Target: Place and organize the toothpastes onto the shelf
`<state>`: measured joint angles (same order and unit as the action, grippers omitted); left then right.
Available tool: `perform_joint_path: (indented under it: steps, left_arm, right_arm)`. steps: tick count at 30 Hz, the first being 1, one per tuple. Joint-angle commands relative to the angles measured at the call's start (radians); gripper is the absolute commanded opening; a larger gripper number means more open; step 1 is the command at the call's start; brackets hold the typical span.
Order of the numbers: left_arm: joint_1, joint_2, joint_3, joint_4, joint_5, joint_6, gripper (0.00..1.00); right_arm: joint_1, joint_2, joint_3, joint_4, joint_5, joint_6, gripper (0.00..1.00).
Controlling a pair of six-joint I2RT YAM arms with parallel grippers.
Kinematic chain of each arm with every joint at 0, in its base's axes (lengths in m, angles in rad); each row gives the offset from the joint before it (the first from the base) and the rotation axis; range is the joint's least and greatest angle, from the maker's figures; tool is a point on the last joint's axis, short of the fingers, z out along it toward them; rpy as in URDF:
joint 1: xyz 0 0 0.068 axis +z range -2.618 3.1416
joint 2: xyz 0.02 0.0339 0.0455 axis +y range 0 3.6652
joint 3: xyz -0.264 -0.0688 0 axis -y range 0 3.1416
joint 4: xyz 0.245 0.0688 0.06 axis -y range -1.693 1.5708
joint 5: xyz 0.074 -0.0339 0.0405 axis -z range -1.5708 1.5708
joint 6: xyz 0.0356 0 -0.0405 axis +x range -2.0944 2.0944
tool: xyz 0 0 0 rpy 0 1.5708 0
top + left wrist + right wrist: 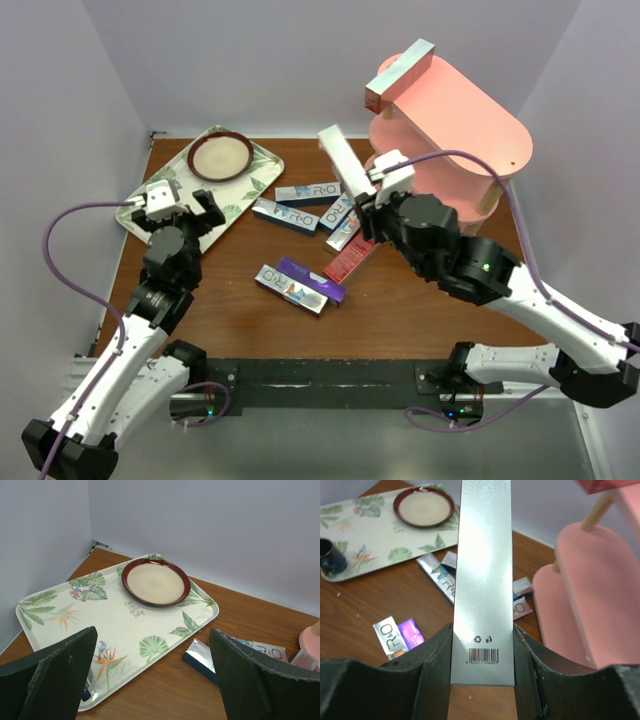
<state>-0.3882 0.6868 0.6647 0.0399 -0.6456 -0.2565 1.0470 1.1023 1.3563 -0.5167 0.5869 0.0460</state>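
My right gripper (pixel 368 196) (pixel 482 642) is shut on one end of a silver toothpaste box (pixel 338 158) (pixel 482 575). The box is held off the table and points towards the back, just left of the pink shelf (pixel 455 125) (pixel 580 585). One box with a red side (pixel 398 76) lies on the shelf's top tier. Several more toothpastes lie on the table: silver-blue ones (pixel 307 191) (pixel 285 214), a red one (pixel 352 258), a purple one (pixel 312 280). My left gripper (pixel 190 207) (pixel 152 640) stands open and empty over the near edge of the floral tray.
The leaf-patterned tray (pixel 232 195) (pixel 120 625) sits at the back left and holds a red-rimmed plate (pixel 221 155) (pixel 155 581) and a dark blue cup (pixel 331 556). Walls close in the table on the left, back and right.
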Motion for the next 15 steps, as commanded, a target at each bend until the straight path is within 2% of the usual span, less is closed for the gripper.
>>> perform_joint_path:
  steps: [1,6,9,15]
  left_arm:
    - [0.002,-0.032,-0.020,0.066,-0.016,0.049,1.00]
    - [0.002,-0.012,-0.005,0.045,-0.012,0.042,1.00]
    - [0.002,-0.009,-0.002,0.038,-0.008,0.039,1.00]
    - [0.003,-0.023,-0.002,0.025,-0.026,0.031,1.00]
  right_arm:
    - [-0.004,-0.036,0.130,-0.080,0.203,-0.001,0.00]
    - [-0.019,-0.022,0.231,-0.074,0.361,-0.037,0.00]
    - [-0.053,0.011,0.285,-0.072,0.395,-0.040,0.00]
    - [-0.208,0.166,0.490,-0.212,0.340,0.061,0.00]
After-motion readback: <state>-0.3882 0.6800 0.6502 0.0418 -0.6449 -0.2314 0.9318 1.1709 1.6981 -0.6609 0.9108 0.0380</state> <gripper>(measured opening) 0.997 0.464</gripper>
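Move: My right hand holds a white toothpaste box by its near end. The free part of the pink shelf's top deck lies about 22 cm ahead of it, 16 cm to the right and some 3 cm higher. The silver toothpaste already up there is roughly 26 cm ahead and 9 cm right. On the table, the red toothpaste is about 3 cm ahead, 35 cm below. From my left hand that deck spot is some 17 cm ahead, 51 cm right, 10 cm up. I swing my right hand rightwards and up together, about 10 cm each, towards the pink top deck, adding a few centimetres forward towards the end. My wrist turns some 25 degrees clockwise, bringing the carried box round to point nearly straight ahead, and my fingers keep their grip on its near end. ##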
